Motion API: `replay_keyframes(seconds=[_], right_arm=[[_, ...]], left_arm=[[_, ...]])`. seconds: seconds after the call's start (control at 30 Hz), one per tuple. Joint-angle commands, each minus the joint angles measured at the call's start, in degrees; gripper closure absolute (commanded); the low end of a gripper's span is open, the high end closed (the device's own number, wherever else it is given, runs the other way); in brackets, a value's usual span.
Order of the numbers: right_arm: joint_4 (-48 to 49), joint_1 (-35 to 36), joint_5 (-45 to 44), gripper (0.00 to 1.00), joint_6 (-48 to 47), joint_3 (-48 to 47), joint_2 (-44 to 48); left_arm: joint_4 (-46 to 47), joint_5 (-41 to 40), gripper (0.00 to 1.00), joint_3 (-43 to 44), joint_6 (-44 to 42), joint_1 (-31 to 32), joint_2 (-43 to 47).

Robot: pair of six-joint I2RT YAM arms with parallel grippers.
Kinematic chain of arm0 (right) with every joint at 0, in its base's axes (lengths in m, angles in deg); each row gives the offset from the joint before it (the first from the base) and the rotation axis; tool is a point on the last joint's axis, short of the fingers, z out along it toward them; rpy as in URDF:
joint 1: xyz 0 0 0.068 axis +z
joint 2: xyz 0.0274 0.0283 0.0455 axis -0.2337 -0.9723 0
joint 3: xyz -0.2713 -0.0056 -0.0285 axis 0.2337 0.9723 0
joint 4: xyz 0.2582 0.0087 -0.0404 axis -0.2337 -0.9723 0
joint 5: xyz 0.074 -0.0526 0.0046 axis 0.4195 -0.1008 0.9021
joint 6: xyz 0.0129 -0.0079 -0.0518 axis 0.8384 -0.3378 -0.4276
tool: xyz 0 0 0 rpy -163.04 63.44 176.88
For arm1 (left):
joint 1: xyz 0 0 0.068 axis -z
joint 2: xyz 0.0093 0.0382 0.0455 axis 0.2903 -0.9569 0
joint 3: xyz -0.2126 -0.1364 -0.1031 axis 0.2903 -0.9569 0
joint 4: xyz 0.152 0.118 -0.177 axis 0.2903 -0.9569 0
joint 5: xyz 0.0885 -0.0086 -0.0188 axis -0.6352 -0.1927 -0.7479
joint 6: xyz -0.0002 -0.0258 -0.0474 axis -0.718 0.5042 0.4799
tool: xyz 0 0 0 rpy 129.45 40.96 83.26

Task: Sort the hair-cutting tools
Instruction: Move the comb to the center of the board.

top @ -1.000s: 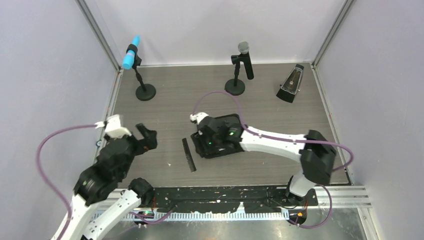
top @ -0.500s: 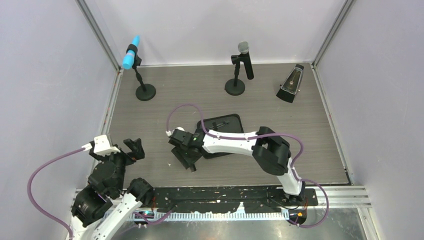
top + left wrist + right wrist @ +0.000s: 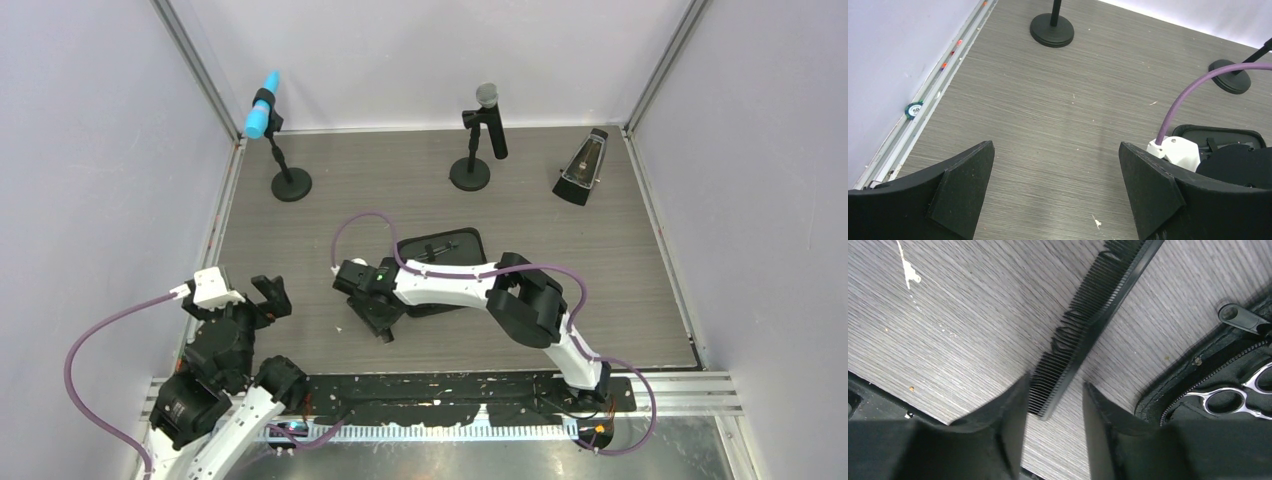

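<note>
The flat black comb (image 3: 1098, 305) lies slantwise on the grey table. My right gripper (image 3: 1055, 384) is open, and its jaws straddle the comb's near end, narrow gaps on both sides. From above, the right gripper (image 3: 374, 312) covers most of the comb (image 3: 386, 336). The open black zip case (image 3: 445, 248) lies just behind it. Inside the case I see silver scissors (image 3: 1235, 396) and, near its edge, a black zipper pull (image 3: 1243, 320). My left gripper (image 3: 1055, 192) is open over bare table at the near left (image 3: 262, 298), holding nothing.
Two microphones on round black bases (image 3: 291, 184) (image 3: 470, 175) stand at the back, one with a blue foam head (image 3: 263, 108). A metronome (image 3: 581, 166) sits back right. A black strip (image 3: 450, 390) runs along the near table edge. Walls close in left and right.
My right arm swung left from over the case to the comb and its jaws narrowed around the comb's end. The left arm pulled back toward the near left corner.
</note>
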Motion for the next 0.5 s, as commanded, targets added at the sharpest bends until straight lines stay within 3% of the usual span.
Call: replay_keyframes(seconds=[0.0,0.1,0.23,0.47], right_arm=[[-2.3,0.6,-0.3,0.59,-2.0,-0.9,-1.5],[-2.8,0.6,0.8,0.72,-4.1,1.3,0.5],[-3.5,0.7,1.8,0.81,-6.8,5.9,5.6],[-5.9,1.6,1.1,0.86,-10.5,16.2,16.4]], left_arm=[[2.4,-0.9,0.00,-0.4,-1.1,-1.3,-0.8],[2.4,-0.7,0.00,-0.7,-1.1,-2.0,-0.8],[2.8,-0.4,0.00,-0.9,-1.6,-2.8,-1.2],[3.0,0.9,0.00,-1.0,-1.9,-3.9,-2.3]])
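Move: Straight ahead of the right hand the comb lies flat on the board, its middle some 7 cm out and about 1 cm below, its near end already between the open fingertips. The open case with the scissors stands about 14 cm to the right and 12 cm ahead; the board's near edge is some 8 cm straight back. From the raised left hand, the comb's middle lies roughly 25 cm right, 7 cm ahead and 23 cm below. Closing on the near end of the comb, the right hand stays almost in place until its fingers pinch it, then draws the comb about 5.5 cm to the right and 3 cm back, towards the board's near edge. The hand keeps low, turns roughly 10 degrees counter-clockwise, and its fingers narrow further as it goes. ##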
